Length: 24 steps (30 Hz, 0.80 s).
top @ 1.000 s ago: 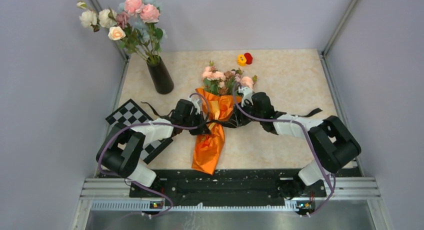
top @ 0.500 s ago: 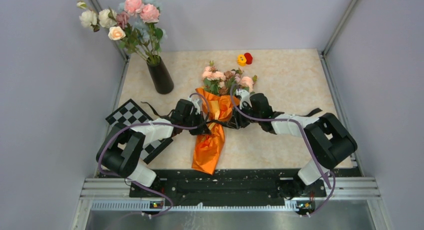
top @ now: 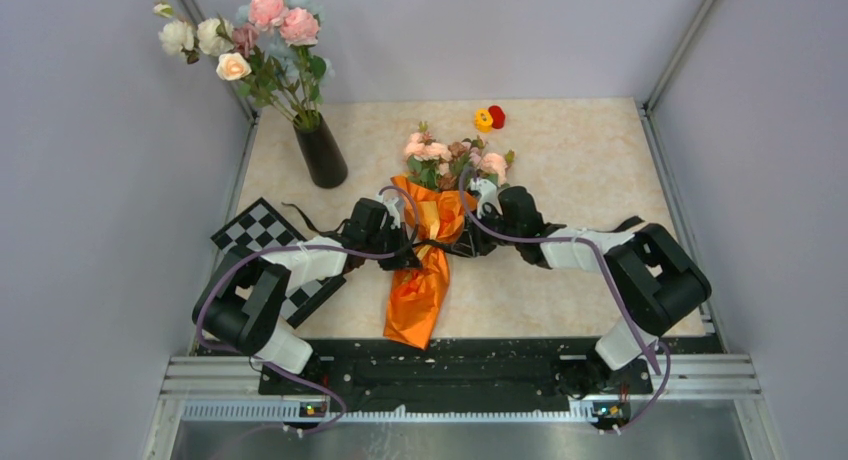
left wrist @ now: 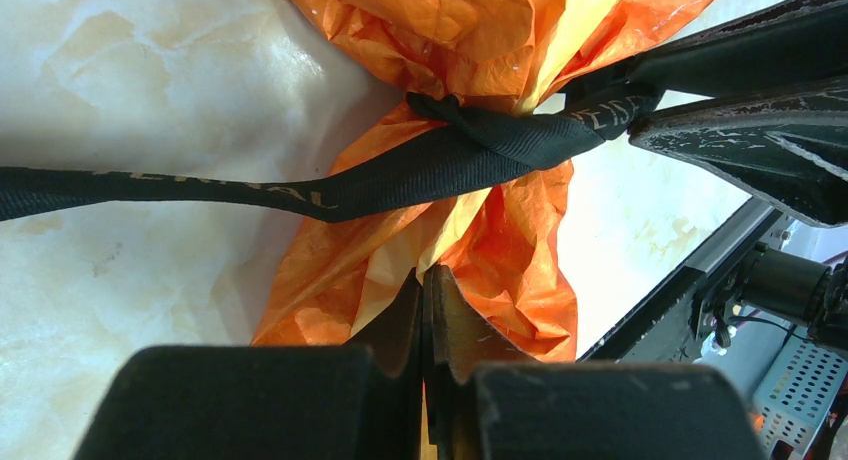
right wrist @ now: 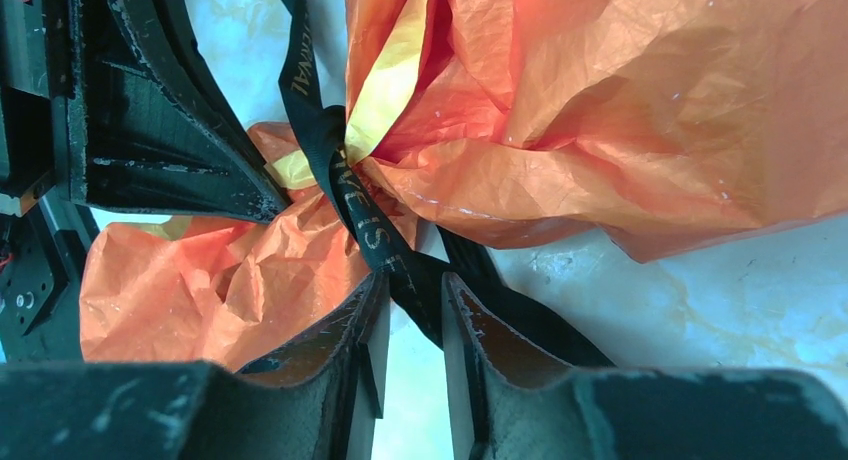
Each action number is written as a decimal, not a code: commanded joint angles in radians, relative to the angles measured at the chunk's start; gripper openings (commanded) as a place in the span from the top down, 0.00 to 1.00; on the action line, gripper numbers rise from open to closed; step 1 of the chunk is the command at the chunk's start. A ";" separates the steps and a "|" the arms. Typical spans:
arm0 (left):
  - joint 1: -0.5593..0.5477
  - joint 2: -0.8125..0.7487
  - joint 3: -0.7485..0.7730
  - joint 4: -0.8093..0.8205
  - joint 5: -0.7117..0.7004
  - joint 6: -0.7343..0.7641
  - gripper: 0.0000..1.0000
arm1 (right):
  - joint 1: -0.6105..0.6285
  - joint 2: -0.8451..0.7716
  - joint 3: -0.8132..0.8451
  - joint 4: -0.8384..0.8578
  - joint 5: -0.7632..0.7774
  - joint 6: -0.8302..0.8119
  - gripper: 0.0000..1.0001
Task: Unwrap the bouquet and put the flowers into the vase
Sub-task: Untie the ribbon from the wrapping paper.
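Observation:
The bouquet (top: 420,290) lies mid-table in its orange paper, and the flowers (top: 445,158) stick out of its far end. A black ribbon (left wrist: 400,175) is knotted round the waist of the paper (right wrist: 600,110). From the left, my left gripper (left wrist: 423,272) is shut on a fold of the orange paper just below the knot. My right gripper (right wrist: 414,278) comes in from the right, its jaws a narrow gap apart with the ribbon (right wrist: 360,205) running between the tips. The black vase (top: 322,155) stands at the far left.
A taller white-and-pink bunch (top: 255,40) fills the vase. A checkerboard (top: 262,230) lies under the left arm. Small yellow and red heads (top: 489,117) sit at the back. Ribbon tails trail left (top: 310,223) and right (top: 625,224).
The right gripper's jaws have narrowed around the ribbon, and the right arm has edged slightly left. The left gripper and the bouquet have stayed put.

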 commanded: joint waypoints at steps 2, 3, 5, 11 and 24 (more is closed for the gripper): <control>0.005 -0.018 0.011 -0.003 -0.020 0.006 1.00 | 0.016 0.017 0.033 0.042 -0.018 -0.006 0.78; 0.004 -0.020 0.011 -0.003 -0.020 0.006 1.00 | 0.016 0.018 0.033 0.040 -0.018 -0.008 0.81; 0.004 -0.021 0.009 -0.004 -0.022 0.005 1.00 | 0.016 0.017 0.033 0.039 -0.015 -0.009 0.89; 0.004 -0.026 0.010 -0.003 -0.028 0.002 1.00 | 0.016 -0.015 0.013 0.065 0.001 0.001 1.00; 0.004 -0.048 -0.005 -0.003 -0.051 -0.003 1.00 | 0.016 -0.192 -0.125 0.054 0.371 0.035 1.00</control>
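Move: The black ribbon strand to be pinched lies right between the right hand's parted fingertips, perhaps 1 cm below; the knot is about 7 cm left and 1 cm ahead, and the flowers some 18 cm ahead and 2 cm left. From the left hand, shut on the wrapping paper, the strand is about 11 cm right, 3 cm ahead and 2 cm up, and the knot roughly 4 cm right and 4 cm ahead. Right fingers shut on the ribbon strand and pull it about 3 cm right, while left fingers keep the paper. ##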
